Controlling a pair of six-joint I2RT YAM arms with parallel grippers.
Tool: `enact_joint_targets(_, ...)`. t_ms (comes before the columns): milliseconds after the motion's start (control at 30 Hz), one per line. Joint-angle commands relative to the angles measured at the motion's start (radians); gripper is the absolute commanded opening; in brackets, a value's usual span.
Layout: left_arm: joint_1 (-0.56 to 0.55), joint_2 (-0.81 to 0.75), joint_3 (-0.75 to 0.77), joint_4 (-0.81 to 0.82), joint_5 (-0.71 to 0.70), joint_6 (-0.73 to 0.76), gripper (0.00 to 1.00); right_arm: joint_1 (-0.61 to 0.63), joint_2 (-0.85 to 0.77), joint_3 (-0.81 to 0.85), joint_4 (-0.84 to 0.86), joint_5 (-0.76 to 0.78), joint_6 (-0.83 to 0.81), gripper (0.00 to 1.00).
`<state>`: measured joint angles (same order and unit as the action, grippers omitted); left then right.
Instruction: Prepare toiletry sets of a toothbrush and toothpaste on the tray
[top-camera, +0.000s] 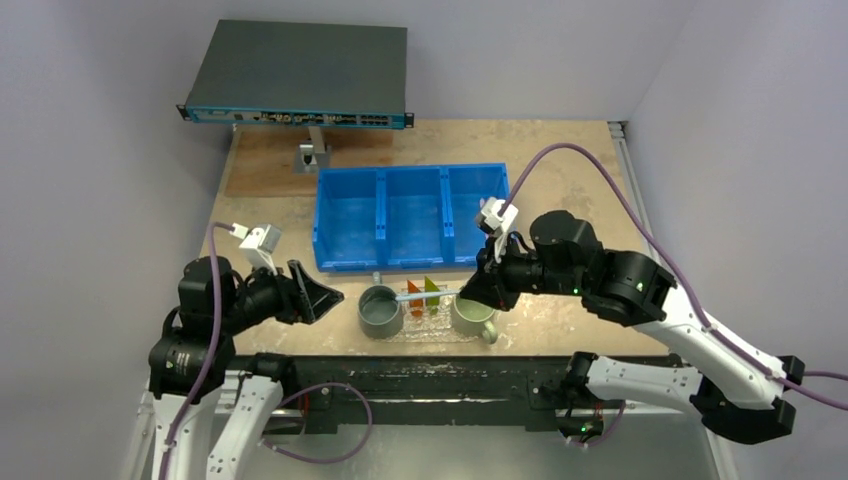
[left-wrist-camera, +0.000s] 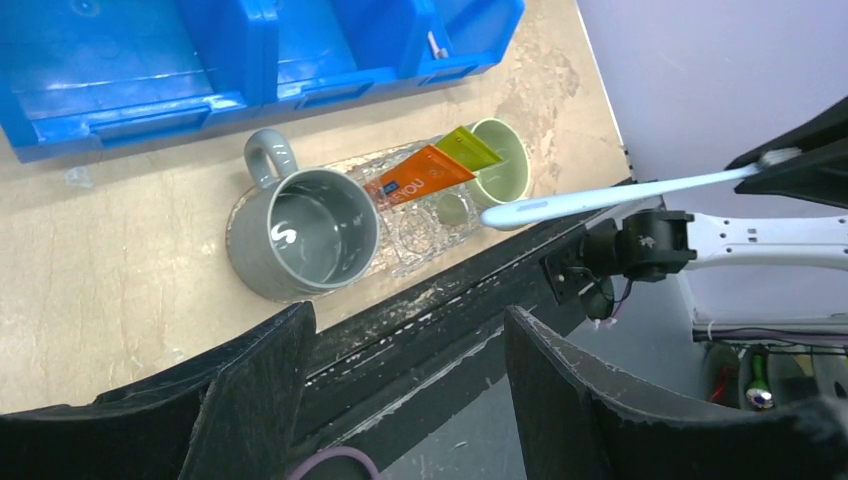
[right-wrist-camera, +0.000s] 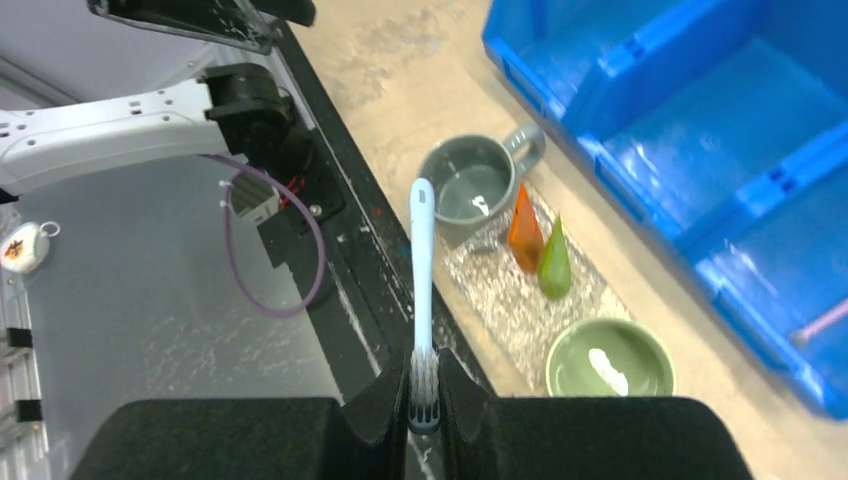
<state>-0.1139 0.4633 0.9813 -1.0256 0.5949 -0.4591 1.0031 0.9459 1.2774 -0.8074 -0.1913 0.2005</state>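
My right gripper is shut on the bristle head of a pale blue toothbrush. Its handle sticks out level to the left above the tray, towards the grey mug. The tray is a clear glittery dish. An orange tube and a green tube rest side by side on it. In the left wrist view the toothbrush hangs past the tray's right end. My left gripper is open and empty, left of the grey mug. A thin pinkish stick lies in the blue bin.
A grey mug stands at the tray's left end and a pale-green mug at its right end. The blue three-compartment bin sits just behind them. A network switch stands on a post at the back left.
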Motion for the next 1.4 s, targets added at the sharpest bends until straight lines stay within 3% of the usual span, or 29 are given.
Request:
enact_joint_targets(0,-0.009,0.003,-0.030,0.035,-0.041,0.048,0.69,0.002,0.014,0.079,-0.185,0.071,0.131,0.00)
enact_joint_targets(433,-0.105,0.057,-0.066,0.062,-0.042,0.071,0.69,0.002,0.112,0.150,-0.412,0.216,0.241,0.00)
enact_joint_targets(1367,-0.116,0.044,-0.122,0.087,-0.071,0.052,0.69,0.033,0.169,-0.032,-0.176,0.235,0.271,0.00)
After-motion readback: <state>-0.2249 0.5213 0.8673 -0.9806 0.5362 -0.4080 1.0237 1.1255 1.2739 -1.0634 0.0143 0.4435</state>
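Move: The right hand still holds the blue toothbrush by its bristle end, handle reaching left. The clear holder on the tray lies some 8 cm ahead, 7 cm left and 25 cm below this hand; the orange and green toothpastes stand in its back part, about 10 cm ahead, 9 and 6 cm left. The green mug is roughly 7 cm ahead, 2 cm right, the grey mug 7 cm ahead, 16 cm left. From the empty left hand, the holder lies about 7 cm ahead, 17 cm right, 20 cm down. Keeping its grip on the bristle end, the right hand swings right by some 4 cm while it sinks and its fingers tip over to point steeply down, about 30 degrees of turn in all, then it keeps sinking and edges back left by 2 cm, about 9 cm lower altogether, bringing the toothbrush handle down towards the clear holder. The left hand, empty and still open, sinks about 4.5 cm beside the grey mug without closing on anything. ##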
